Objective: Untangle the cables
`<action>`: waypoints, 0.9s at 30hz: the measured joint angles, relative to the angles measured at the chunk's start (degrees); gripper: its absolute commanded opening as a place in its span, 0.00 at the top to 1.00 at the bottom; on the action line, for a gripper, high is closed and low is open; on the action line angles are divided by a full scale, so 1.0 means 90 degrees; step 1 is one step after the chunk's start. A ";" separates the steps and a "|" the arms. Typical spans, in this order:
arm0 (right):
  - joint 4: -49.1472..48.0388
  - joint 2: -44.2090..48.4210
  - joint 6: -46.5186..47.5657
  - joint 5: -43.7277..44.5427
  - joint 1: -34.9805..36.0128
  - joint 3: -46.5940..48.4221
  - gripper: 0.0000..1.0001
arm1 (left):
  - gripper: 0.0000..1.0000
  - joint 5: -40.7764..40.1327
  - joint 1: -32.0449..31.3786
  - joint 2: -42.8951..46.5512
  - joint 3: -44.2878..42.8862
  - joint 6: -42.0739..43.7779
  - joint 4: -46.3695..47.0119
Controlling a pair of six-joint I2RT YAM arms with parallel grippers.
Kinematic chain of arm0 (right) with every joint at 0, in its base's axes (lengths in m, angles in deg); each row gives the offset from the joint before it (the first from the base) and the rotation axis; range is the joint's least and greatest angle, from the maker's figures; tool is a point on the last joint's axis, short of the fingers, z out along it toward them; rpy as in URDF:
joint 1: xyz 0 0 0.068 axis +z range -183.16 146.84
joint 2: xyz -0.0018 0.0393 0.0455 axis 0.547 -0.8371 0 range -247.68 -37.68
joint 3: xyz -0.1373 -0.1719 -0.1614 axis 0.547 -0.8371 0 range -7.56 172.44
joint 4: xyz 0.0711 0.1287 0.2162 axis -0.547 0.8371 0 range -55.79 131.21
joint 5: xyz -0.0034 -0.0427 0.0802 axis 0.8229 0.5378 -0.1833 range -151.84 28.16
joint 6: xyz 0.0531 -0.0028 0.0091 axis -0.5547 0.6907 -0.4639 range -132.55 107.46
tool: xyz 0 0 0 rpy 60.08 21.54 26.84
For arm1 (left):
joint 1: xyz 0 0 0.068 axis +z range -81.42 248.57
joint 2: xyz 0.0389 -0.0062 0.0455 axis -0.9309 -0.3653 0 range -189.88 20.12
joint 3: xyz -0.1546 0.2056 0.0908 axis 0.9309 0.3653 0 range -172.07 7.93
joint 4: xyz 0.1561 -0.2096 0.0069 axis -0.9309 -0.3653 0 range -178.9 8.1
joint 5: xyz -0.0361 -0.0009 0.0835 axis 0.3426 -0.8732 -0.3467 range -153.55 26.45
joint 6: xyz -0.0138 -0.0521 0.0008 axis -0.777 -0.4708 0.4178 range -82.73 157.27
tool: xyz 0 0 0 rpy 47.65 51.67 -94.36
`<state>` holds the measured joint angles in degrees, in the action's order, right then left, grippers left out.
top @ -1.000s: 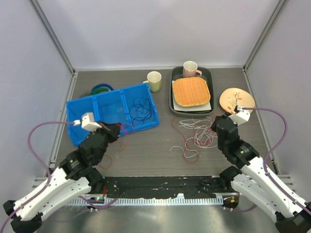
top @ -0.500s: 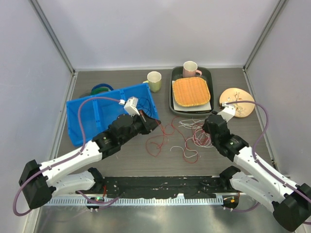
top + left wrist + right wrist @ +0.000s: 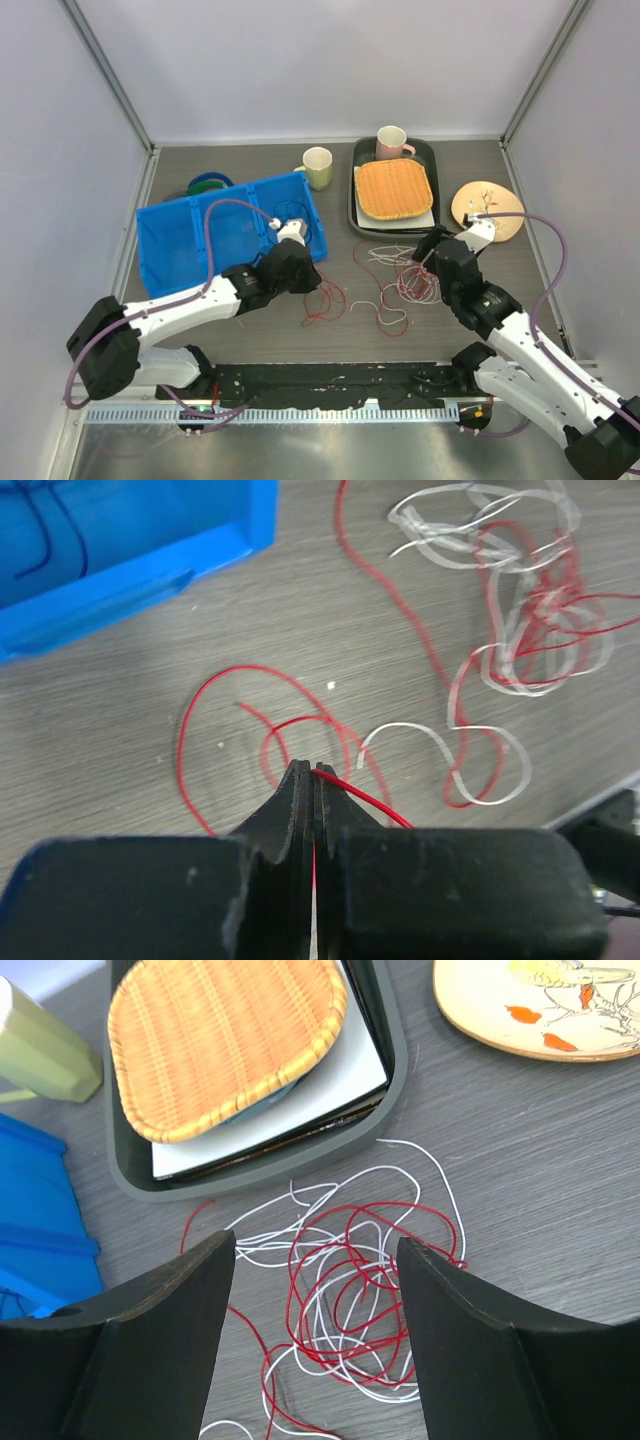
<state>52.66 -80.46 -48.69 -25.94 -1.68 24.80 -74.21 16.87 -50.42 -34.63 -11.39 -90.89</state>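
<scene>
A tangle of red and white cables (image 3: 405,275) lies on the table in front of the dark tray. In the right wrist view this tangle (image 3: 370,1290) sits directly below my right gripper (image 3: 315,1260), which is open and wide of it. My right gripper (image 3: 425,258) hovers at the tangle's right edge. My left gripper (image 3: 313,770) is shut on a red cable (image 3: 185,740) that loops on the table beneath it, apart from the tangle (image 3: 520,610). In the top view my left gripper (image 3: 312,276) is just in front of the blue bin's right front corner. A dark blue cable (image 3: 290,222) lies coiled inside the bin.
A blue three-part bin (image 3: 175,235) stands at the left, with a green-and-blue coil (image 3: 208,183) behind it. A dark tray (image 3: 358,215) holds a wicker basket (image 3: 394,188) and a pink mug (image 3: 392,142). A pale green mug (image 3: 318,165) and a painted plate (image 3: 487,205) flank the tray.
My left arm swung right from the bin's front to the table middle, dragging a red cable along. My right gripper opened above the tangle.
</scene>
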 measured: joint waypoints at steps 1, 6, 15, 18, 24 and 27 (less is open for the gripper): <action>0.0002 0.0143 0.0000 0.0049 0.0000 0.0000 0.28 | 1.00 -0.0039 -0.0012 -0.0189 -0.0061 -0.0019 -0.0121; -0.0002 0.0449 0.0000 0.0143 0.0000 0.0000 0.28 | 0.77 -0.0233 -0.0175 -0.1059 -0.0177 -0.0153 -0.0719; 0.0000 0.0272 0.0002 0.0136 0.0000 0.0000 0.27 | 0.21 -0.0809 -0.0580 -0.1564 -0.0699 -0.0299 -0.1620; 0.0000 0.0168 0.0002 0.0119 0.0000 0.0000 0.27 | 0.16 -0.0874 -0.0629 -0.1562 -0.0709 -0.0316 -0.1732; 0.0002 0.0083 0.0005 0.0085 0.0000 0.0000 0.27 | 0.04 -0.0988 -0.0867 -0.1406 -0.0704 -0.0379 -0.2198; 0.0000 0.0083 0.0005 0.0087 0.0000 0.0000 0.27 | 0.00 -0.1003 -0.0971 -0.1037 -0.0692 -0.0437 -0.2514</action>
<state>52.66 -79.72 -48.64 -25.15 -1.68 24.80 -83.23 8.13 -59.76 -40.86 -15.33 -113.52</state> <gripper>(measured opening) 0.726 0.983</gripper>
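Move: The red cable, held by its end in the left hand, already hangs into loose loops on the table. Their middle is about 3 cm ahead of that hand, neither left nor right, and 11 cm below. The blue box's right compartment is some 19 cm ahead and 9 cm left; the small white-and-red loop is level with the hand, 14 cm right. From the right hand, the red loops lie roughly 21 cm left, 3 cm back and 15 cm down. The red cable's pinched end is taken down towards its loops by the left hand, sinking about 8 cm and easing back a little while its fingers tip some 25 degrees steeper. Near the bottom the fingers open wide and let go; then the hand draws back towards the base and slightly left, rising a centimetre or so at the end. ##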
